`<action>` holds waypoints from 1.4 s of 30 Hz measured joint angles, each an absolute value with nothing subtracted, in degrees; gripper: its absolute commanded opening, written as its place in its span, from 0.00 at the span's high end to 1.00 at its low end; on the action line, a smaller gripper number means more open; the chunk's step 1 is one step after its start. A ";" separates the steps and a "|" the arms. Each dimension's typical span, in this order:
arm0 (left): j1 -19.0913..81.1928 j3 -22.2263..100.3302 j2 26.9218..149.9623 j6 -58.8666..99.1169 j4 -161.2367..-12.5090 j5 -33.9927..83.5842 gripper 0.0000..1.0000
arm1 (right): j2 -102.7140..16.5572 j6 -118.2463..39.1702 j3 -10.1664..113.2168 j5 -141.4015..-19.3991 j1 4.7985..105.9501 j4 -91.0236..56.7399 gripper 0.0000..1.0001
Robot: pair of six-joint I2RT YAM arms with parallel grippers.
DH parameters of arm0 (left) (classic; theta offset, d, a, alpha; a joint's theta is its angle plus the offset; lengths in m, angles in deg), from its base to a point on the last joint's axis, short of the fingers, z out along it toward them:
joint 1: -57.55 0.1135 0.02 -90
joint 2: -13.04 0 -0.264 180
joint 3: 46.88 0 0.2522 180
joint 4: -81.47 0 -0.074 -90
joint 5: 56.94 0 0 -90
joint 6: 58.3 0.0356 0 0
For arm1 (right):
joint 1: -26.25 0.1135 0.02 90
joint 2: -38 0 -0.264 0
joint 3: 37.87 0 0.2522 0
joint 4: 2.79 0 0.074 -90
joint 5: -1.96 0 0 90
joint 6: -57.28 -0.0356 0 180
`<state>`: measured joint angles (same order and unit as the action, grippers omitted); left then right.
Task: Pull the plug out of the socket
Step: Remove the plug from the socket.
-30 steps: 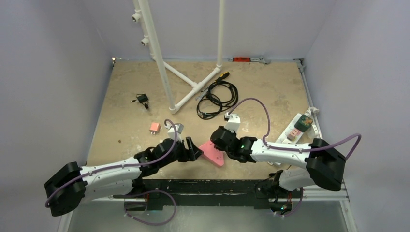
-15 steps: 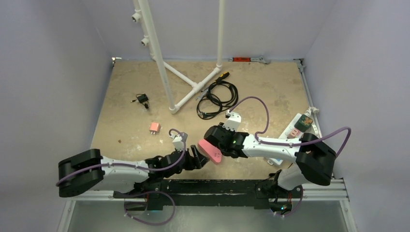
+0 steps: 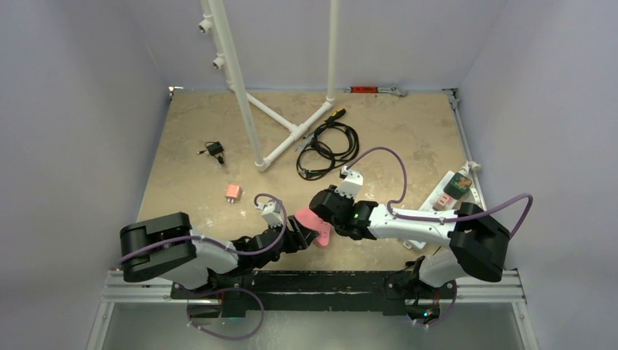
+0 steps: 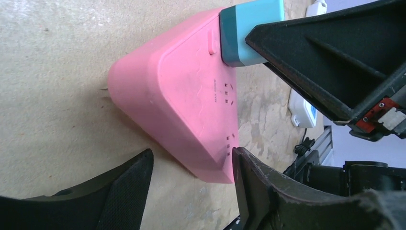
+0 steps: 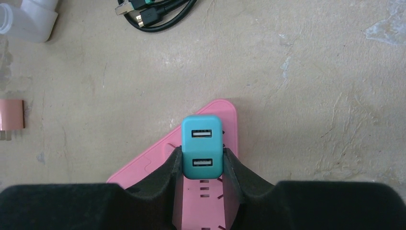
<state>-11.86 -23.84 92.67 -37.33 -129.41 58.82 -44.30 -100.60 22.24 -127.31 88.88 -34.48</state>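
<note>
A pink triangular socket (image 3: 315,225) sits at the table's near middle, between both arms. A teal plug (image 5: 201,143) with two USB ports is plugged into its face (image 5: 225,115). My right gripper (image 5: 202,160) is shut on the plug's two sides. In the left wrist view the socket (image 4: 182,105) fills the middle, with the plug (image 4: 249,28) at the top. My left gripper (image 4: 191,158) is open around the socket's near corner. One of its fingers (image 4: 253,177) touches that corner and the other stands apart from it.
A coiled black cable (image 3: 326,146) and a white pipe frame (image 3: 288,135) lie behind the socket. A small pink adapter (image 3: 233,192) and a black one (image 3: 214,149) lie to the left. A white power strip (image 3: 444,193) lies at the right edge.
My right gripper has carried the plug and socket a little to the left. My left gripper has swung right until its jaws stand around the socket's corner, and they have narrowed slightly.
</note>
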 measured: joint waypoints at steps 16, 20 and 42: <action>-9.85 -23.23 107.80 -42.23 -148.49 57.48 0.63 | -43.29 -100.32 21.15 -126.43 88.88 -33.06 1.00; -9.80 -23.23 108.87 -42.75 -150.11 57.44 0.76 | -43.29 -100.49 21.04 -126.80 88.88 -33.04 1.00; -9.69 -23.05 115.71 -45.26 -159.90 55.58 1.00 | -31.25 -96.14 5.10 -115.09 81.73 -15.14 1.00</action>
<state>-9.69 -23.05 115.71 -45.26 -159.90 55.58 -31.25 -96.14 5.10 -115.09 81.73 -15.14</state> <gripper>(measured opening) 0.348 0.304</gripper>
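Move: Just ahead of the left hand's open fingers is the pink socket, its middle about 3 cm forward and 2 cm to the right at nearly the same height; the teal plug sits on it, some 7 cm forward, 3 cm right and 3 cm above. From the right hand, which holds that plug, the socket's middle lies about 4 cm back, 1 cm left and 3 cm below; the loose orange plug lies roughly 24 cm left, 4 cm forward and 7 cm below. Closing from well open, the left hand slides about 3 cm right and at first 1.5 cm forward over the socket's near end, rolling its left side down some 15 degrees, and pinches that end between its fingertips, one on the slotted face. The right hand keeps its grip on the teal plug, nearly still at first, then shifts 2 cm right, its left side tilting up. ##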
